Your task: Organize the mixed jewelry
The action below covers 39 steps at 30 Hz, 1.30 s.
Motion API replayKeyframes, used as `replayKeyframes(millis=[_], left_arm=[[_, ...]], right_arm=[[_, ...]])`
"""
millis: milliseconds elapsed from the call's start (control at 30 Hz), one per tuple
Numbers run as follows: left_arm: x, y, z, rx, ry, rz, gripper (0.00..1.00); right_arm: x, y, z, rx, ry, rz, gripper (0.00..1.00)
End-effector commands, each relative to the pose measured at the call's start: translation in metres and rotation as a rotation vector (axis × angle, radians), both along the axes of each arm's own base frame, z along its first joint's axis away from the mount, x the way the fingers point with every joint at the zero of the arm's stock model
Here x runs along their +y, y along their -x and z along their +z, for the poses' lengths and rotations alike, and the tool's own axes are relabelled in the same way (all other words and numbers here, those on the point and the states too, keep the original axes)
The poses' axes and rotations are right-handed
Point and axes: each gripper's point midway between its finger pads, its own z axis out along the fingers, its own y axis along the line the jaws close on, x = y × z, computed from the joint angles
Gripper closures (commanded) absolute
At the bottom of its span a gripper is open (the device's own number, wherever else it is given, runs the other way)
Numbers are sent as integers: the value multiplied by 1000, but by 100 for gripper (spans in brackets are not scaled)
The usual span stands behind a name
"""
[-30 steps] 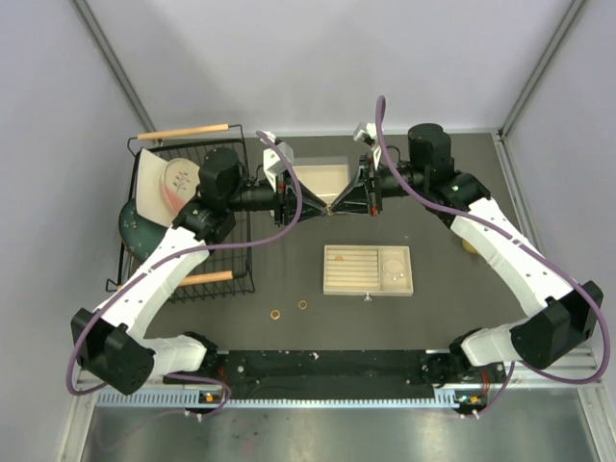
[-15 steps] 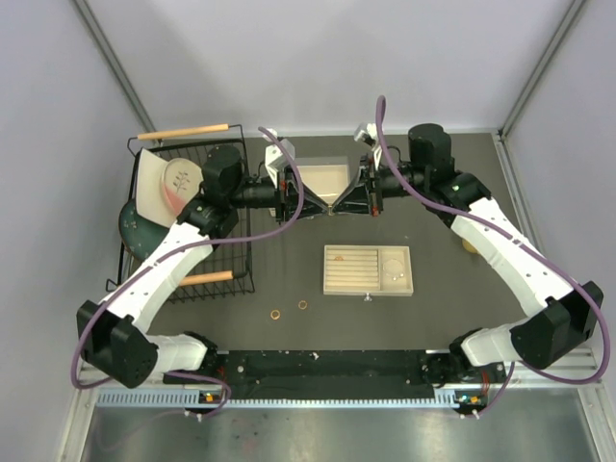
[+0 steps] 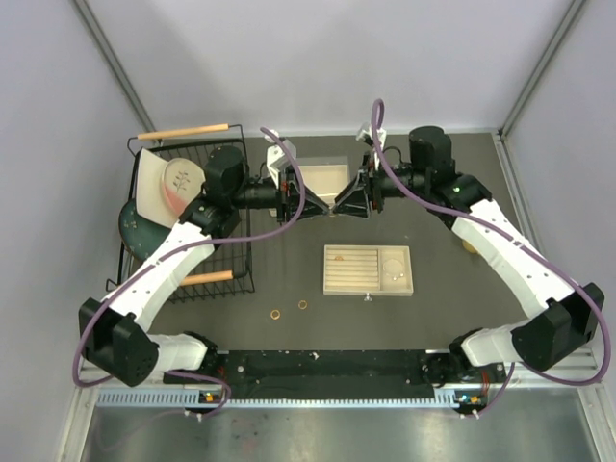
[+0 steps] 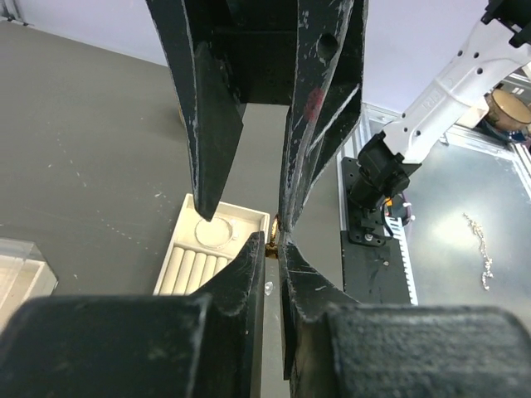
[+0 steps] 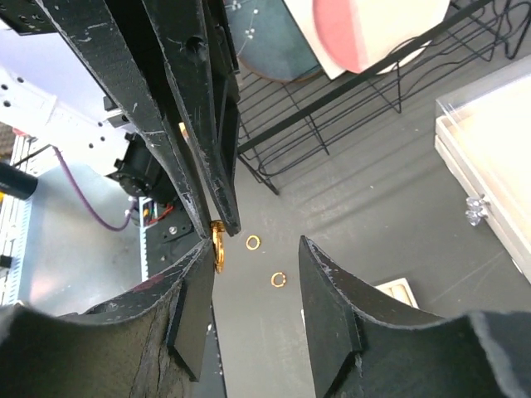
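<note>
My left gripper (image 3: 326, 205) and right gripper (image 3: 338, 204) meet tip to tip above the table, in front of the clear box. The left gripper (image 4: 274, 241) is shut on a small gold ring (image 4: 271, 243), which shows edge-on in the right wrist view (image 5: 217, 246). The right gripper (image 5: 257, 249) is open, its left finger (image 5: 189, 303) beside the held ring. Two more gold rings (image 3: 276, 314) (image 3: 302, 305) lie on the table; they also show in the right wrist view (image 5: 253, 242) (image 5: 279, 279). A thin silver hoop (image 4: 211, 233) lies in the tray's square compartment.
The beige slotted tray (image 3: 367, 285) sits at mid-table, with a tiny clear piece (image 3: 367, 296) at its front edge. A clear box (image 3: 321, 178) stands behind the grippers. A black wire rack (image 3: 144, 252) with dishes is at the left. A yellow cup (image 3: 470, 246) is at the right.
The left arm's wrist has shifted slightly right. The grippers stay tip to tip with the ring between them. The rings on the table have not moved.
</note>
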Motion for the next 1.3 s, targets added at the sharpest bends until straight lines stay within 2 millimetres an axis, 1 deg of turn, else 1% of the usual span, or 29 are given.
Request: replayKeyframes(millis=[0, 100, 167, 200, 267, 300, 333, 367, 400, 433, 467, 500, 533, 567, 600, 633, 667, 700, 733, 767, 800, 833, 867, 933, 1000, 1033, 1067, 1133, 1267], left_arm=[[11, -4, 5, -88, -9, 30, 100], [14, -10, -10, -114, -66, 57, 100], [16, -21, -18, -156, -108, 94, 100], [17, -22, -27, -142, -139, 100, 100], [17, -37, -38, -167, -184, 129, 100], [17, -38, -47, -155, -214, 127, 100], [17, -45, -54, -166, -250, 156, 100], [11, -47, -63, -200, -285, 142, 100], [10, -47, -73, -207, -322, 138, 100], [8, -50, -81, -224, -356, 146, 100], [1, -55, -93, -269, -414, 149, 100], [-1, -58, -103, -282, -454, 153, 100], [-4, -60, -118, -273, -498, 142, 100], [-7, -65, -123, -314, -540, 150, 100], [-10, -66, -129, -321, -561, 147, 100], [-13, -68, -141, -315, -594, 136, 100], [-17, -70, -145, -348, -627, 139, 100], [-21, -72, -149, -364, -646, 139, 100], [-29, -67, -159, -377, -671, 116, 100], [-34, -67, -160, -401, -685, 107, 100], [-35, -70, -166, -416, -718, 120, 100], [-39, -70, -176, -418, -741, 108, 100], [-48, -66, -178, -442, -750, 88, 100], [-57, -65, -193, -455, -790, 73, 100], [-64, -66, -199, -469, -806, 67, 100], [-68, -64, -209, -474, -827, 54, 100], [-72, -65, -209, -487, -830, 50, 100], [-80, -63, -219, -499, -848, 31, 100], [-92, -61, -229, -511, -858, 8, 100]], right_arm=[[-19, -11, 26, -118, -25, -93, 54], [-33, -13, 32, -136, -31, -131, 53], [-47, -19, 33, -147, -29, -167, 53], [-57, -21, 34, -158, -25, -193, 53], [-66, -19, 32, -159, -16, -210, 53], [-71, -19, 26, -157, -5, -221, 53], [-81, -18, 27, -168, 0, -252, 53], [-86, -18, 24, -173, 7, -270, 53], [-91, -18, 13, -159, 26, -291, 53], [-103, -22, 12, -199, 50, -343, 54], [-109, -23, 7, -199, 66, -368, 55], [-118, -26, -5, -195, 94, -407, 55], [-126, -24, -6, -209, 100, -436, 56], [-138, -28, -9, -207, 110, -482, 57], [-146, -30, -21, -192, 130, -514, 57], [-152, -31, -25, -189, 139, -540, 58], [-166, -32, -25, -195, 143, -591, 59], [-173, -33, -35, -177, 158, -616, 59], [-181, -34, -39, -170, 165, -645, 59], [-187, -33, -41, -171, 167, -666, 59], [-191, -32, -50, -151, 178, -681, 59], [-202, -34, -55, -142, 185, -718, 59], [-206, -34, -58, -136, 190, -731, 60], [-214, -35, -68, -121, 202, -756, 60], [-219, -34, -77, -101, 209, -771, 60], [-219, -34, -79, -100, 213, -772, 60], [-221, -33, -83, -92, 217, -777, 61], [-224, -34, -85, -95, 224, -788, 61], [-231, -34, -87, -91, 225, -807, 62]])
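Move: The left hand already holds the ring; the tray's ring rolls lie about 11 cm to its right, 2 cm ahead and 29 cm below. The bracelet lies some 10 cm right of the rolls, level with them; the clear-lid box stands about 16 cm beyond and 10 cm left of them. A loose ring lies straight left of the rolls by 11 cm and 8 cm nearer. From the right hand the rolls are about 11 cm right, level ahead, 28 cm down. Left hand lowers its pinched ring some 24 cm towards the ring rolls, tipping down; right hand withdraws rightwards. ##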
